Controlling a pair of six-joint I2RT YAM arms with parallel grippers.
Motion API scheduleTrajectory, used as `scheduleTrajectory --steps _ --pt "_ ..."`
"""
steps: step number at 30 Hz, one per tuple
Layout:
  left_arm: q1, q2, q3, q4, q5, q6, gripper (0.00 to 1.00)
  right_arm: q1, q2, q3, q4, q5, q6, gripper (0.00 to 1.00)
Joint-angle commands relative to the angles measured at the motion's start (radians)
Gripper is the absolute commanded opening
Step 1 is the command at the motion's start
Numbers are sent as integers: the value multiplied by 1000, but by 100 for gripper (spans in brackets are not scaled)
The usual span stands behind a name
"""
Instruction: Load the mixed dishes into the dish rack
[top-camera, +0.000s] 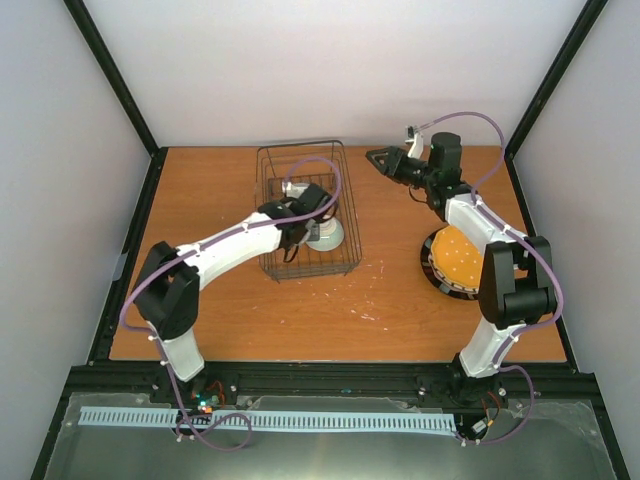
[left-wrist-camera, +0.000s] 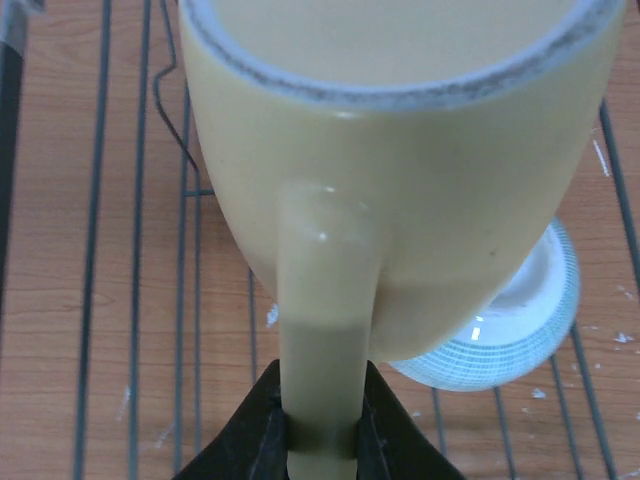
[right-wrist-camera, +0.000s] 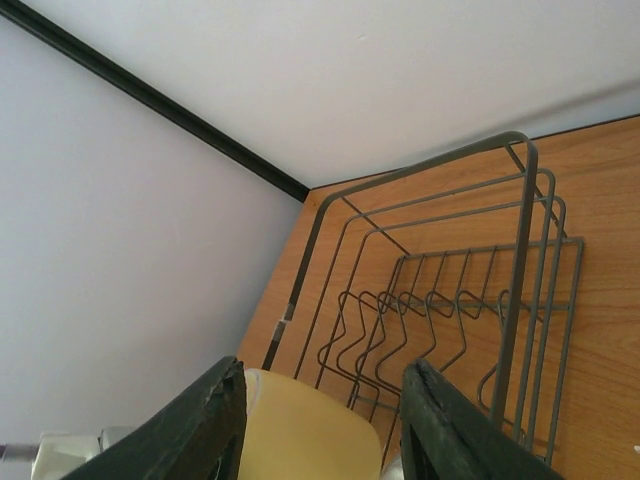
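Observation:
My left gripper is shut on the handle of the cream-yellow mug, held inside the dish rack just above its wire floor. The pale blue-green bowl lies upside down in the rack, partly hidden behind the mug; from above the bowl sits at the rack's right side. My right gripper hangs open and empty to the right of the rack, pointing at it. In its wrist view the mug shows far off between the fingers. The orange-yellow dotted plate lies on a black plate on the table.
The rack's upright dividers stand along its far part. Black frame rails and white walls close in the orange table at the back and sides. The right arm's forearm crosses above the plates.

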Motion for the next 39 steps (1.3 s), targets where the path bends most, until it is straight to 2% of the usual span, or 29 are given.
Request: scheduleTrajectory --steps 1,10,19,39 --pt "-34 32 102 -46 -121 -184 1 -24 -34 -23 -17 -42 -23 42" --pt "-52 87 168 -257 -149 -477 1 -54 -66 -111 47 -72 29 40" --pt "-69 145 187 -356 -157 -594 1 -57 -52 -131 79 -83 52 39" --pt "-72 191 116 -337 -40 -574 1 -73 -47 -149 54 -77 28 39"
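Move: The left gripper already holds the mug by its handle. The free rack floor it is headed for lies about 10 cm below, level fore-and-aft and some 3 cm left. The upturned bowl sits roughly 5 cm ahead, 6 cm right and 10 cm below; the rack's front rail runs about 8 cm back, 3 cm right and 12 cm below. From the empty right gripper that spot is around 22 cm left, 11 cm back and 22 cm below. Lower the left gripper about 5 cm and draw it back some 4 cm, down towards the rack floor beside the bowl, keeping the mug's handle pinched. Swing the wrist some 25 degrees counter-clockwise, mostly in the first half, and tip the fingers more steeply down. Ease the empty, open right gripper down, a little right and back, away from the rack. ##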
